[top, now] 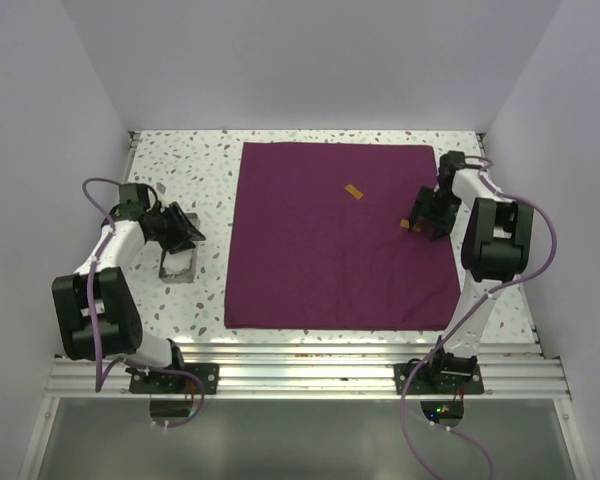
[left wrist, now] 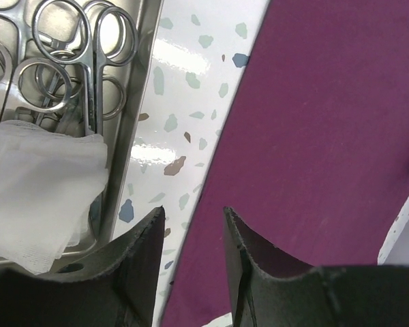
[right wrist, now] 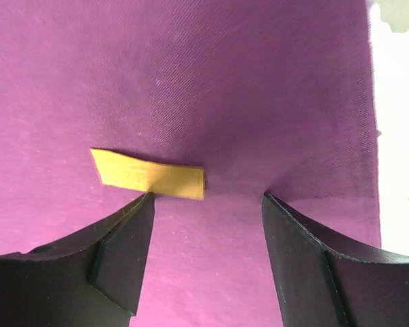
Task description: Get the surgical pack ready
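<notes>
The large maroon cloth (top: 335, 235) lies flat in the middle of the table. At the left stands the small metal tray (top: 178, 265). The left wrist view shows its rim (left wrist: 133, 122), steel scissors and forceps (left wrist: 75, 61) inside it, and white gauze (left wrist: 34, 191) over their tips. My left gripper (top: 185, 232) (left wrist: 194, 214) hovers open and empty between the tray and the cloth's left edge (left wrist: 313, 136). My right gripper (top: 418, 222) (right wrist: 208, 197) is open, with its tips down on the cloth (right wrist: 211, 82) near its right edge. Its left fingertip touches an orange strip (right wrist: 150, 175).
A second orange strip (top: 355, 191) lies on the cloth above its middle. White walls close in the speckled table (top: 190, 160) at the back and both sides. The aluminium rail (top: 300, 365) with the arm bases runs along the near edge.
</notes>
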`<state>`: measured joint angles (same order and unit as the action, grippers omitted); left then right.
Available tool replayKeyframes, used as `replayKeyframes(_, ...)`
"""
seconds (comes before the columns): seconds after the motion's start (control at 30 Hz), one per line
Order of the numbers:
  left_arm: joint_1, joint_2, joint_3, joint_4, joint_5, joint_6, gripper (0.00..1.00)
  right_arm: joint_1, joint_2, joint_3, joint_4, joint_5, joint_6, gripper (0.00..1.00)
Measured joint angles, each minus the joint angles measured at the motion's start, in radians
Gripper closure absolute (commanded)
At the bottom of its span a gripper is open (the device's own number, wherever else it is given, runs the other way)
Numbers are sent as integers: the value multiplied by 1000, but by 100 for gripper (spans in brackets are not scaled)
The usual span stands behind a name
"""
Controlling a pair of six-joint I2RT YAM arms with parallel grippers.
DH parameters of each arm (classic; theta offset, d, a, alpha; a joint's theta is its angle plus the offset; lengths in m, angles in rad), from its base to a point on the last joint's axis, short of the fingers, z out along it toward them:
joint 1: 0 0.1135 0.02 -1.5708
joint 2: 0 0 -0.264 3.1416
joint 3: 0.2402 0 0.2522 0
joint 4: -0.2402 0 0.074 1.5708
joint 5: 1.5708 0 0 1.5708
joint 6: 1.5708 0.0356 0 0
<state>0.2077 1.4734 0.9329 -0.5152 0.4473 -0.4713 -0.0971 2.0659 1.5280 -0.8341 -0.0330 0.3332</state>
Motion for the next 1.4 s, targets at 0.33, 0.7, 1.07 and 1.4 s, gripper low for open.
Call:
replayKeyframes(0.33,-14,0,0,2,23,-8,59,-56,-41,-75,143,-199,50,40)
replayKeyframes(0.7,-14,0,0,5,37,-16,59,-109,-46,-129,221,-327,138,46)
replayKeyframes(1.07,-18,0,0,5,39,-16,58,-162,-55,-204,298,-394,225,83)
replayKeyframes(1.4,-91,28,6,38,84,-19,52,-160,-121,-212,298,-424,250,100)
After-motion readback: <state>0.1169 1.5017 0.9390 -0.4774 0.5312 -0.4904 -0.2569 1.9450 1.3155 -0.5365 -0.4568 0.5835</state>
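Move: On the purple cloth, the nearer orange strip lies about 3 cm to the left of the right hand, some 1 cm farther out and 1 cm below its open fingertips. The second orange strip is roughly 16 cm left and 10 cm ahead. The cloth's right edge runs level with the hand, 7 cm or so to its right. From the left hand, the nearer strip is some 50 cm right, 5 cm ahead and 8 cm lower. Edging forward and a little left by about 2 cm, the right hand tips its fingers some 25 degrees towards the left while turning clockwise. It eases slightly back and down, shuts fully to pinch the nearer orange strip by its right end, then lifts about 2.5 cm. The empty left hand shifts some 4 cm right, mostly late on, still half open. ##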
